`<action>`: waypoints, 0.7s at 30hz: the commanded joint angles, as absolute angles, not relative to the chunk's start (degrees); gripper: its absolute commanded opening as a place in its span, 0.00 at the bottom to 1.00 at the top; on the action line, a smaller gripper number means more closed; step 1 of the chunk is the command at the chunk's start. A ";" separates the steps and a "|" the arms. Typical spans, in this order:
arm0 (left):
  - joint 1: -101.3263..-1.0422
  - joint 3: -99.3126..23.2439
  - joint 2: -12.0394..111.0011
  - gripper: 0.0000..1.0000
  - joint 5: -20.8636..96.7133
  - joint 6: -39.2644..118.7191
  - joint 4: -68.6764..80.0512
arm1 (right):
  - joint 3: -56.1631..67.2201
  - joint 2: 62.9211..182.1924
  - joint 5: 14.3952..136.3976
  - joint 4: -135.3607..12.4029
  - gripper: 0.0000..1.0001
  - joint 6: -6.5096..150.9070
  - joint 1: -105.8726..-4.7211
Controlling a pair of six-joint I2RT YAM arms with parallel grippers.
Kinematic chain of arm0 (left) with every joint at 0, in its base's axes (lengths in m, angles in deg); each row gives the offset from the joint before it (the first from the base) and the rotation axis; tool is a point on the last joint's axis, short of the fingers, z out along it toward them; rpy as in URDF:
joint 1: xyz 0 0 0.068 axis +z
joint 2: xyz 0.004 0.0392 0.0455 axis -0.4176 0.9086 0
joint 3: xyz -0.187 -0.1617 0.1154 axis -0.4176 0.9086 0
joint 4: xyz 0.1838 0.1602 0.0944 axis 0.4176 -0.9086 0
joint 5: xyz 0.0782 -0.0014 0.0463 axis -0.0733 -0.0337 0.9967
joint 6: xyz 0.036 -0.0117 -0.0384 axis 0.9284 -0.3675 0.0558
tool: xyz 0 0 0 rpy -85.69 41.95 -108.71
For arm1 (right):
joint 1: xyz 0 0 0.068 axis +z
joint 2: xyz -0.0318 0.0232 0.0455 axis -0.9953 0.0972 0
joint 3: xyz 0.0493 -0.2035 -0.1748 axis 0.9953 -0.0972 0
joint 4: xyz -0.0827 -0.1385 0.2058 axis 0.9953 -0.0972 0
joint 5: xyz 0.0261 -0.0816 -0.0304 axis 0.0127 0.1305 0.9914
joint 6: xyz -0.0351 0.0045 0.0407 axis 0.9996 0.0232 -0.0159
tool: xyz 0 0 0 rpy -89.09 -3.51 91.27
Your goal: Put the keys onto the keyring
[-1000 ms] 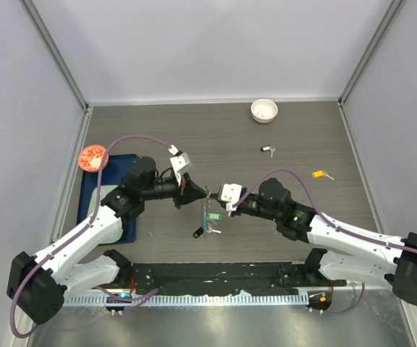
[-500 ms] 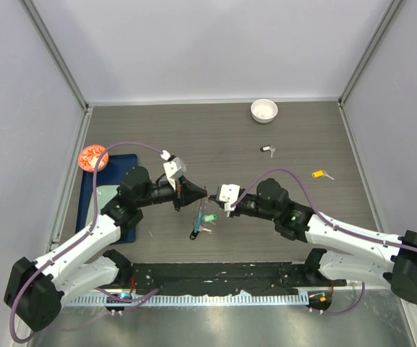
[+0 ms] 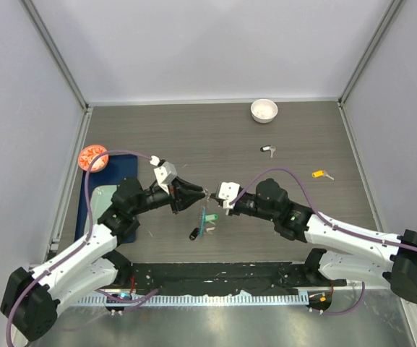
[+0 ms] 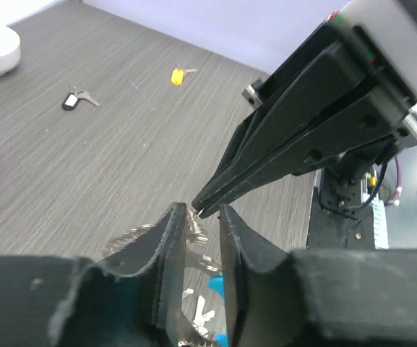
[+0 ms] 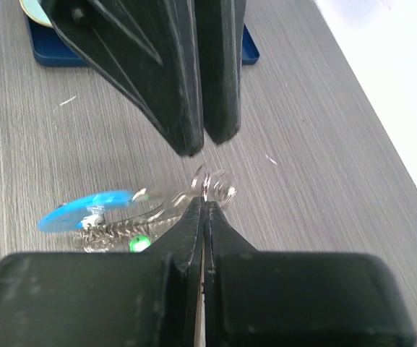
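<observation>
The keyring (image 3: 204, 217), silver links with a blue segment (image 5: 85, 210), hangs between both grippers at the table's middle. My right gripper (image 5: 207, 202) is shut on its wire loops (image 5: 219, 184). My left gripper (image 4: 202, 211) faces it tip to tip, its jaws slightly apart, with the ring's loops (image 4: 132, 237) showing in the gap. A green-tagged key (image 5: 139, 243) and a black-tagged one (image 3: 194, 233) dangle from the ring. Two loose keys lie on the table: a black-tagged key (image 3: 267, 150) and a yellow-tagged key (image 3: 321, 174).
A small white bowl (image 3: 264, 110) stands at the back. A dark blue tray (image 3: 85, 206) lies at the left with an orange-red disc (image 3: 92, 157) at its far corner. Grey walls close the table on three sides.
My left jaws have parted from shut. The left wrist has swung back toward the near left. The right gripper keeps its hold and has edged slightly left.
</observation>
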State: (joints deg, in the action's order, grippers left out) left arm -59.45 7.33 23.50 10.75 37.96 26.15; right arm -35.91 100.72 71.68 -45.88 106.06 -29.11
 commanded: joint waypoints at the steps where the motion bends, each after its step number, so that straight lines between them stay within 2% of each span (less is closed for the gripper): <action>1: -59.58 7.77 19.96 0.34 14.10 37.42 29.35 | -34.25 99.48 73.90 -45.24 0.01 106.34 -28.96; 3: -59.58 7.59 18.03 0.44 15.77 37.94 27.50 | -33.90 99.48 73.55 -45.68 0.01 106.61 -28.96; 6: -59.58 6.81 16.09 0.50 19.37 39.35 21.28 | -33.37 99.40 73.11 -46.55 0.01 107.05 -28.96; 16: -59.58 -2.33 21.97 0.53 21.14 51.03 5.80 | -31.61 98.96 72.67 -50.24 0.01 107.58 -28.88; 21: -59.58 -12.69 27.41 0.53 16.05 66.31 -8.76 | -31.43 98.60 72.31 -51.30 0.01 107.84 -28.53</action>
State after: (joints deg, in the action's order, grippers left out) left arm -59.45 -4.26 24.82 19.99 52.59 3.35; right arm -34.23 100.26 72.78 -52.00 107.22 -29.07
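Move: The keyring hangs from the right fingers by its upper coils, which sit about 2 cm to the left hand's right, level fore and aft and 1 cm lower. From the left hand the green tag is some 4 cm back, 2 cm right and 7 cm down; the blue strap roughly 5 cm back, in line sideways, 7 cm down. The coils lie about 1 cm ahead and 1 cm left of the right hand point. The right fingers keep their pinch on the keyring's upper end, sinking about 1 cm, while the left fingers open well apart beside the coils. The left hand rises some 2 cm as it backs off leftward, then sinks again and swings about 3 cm forward, away from the coils, tipping its fingertips down roughly 15 degrees. ##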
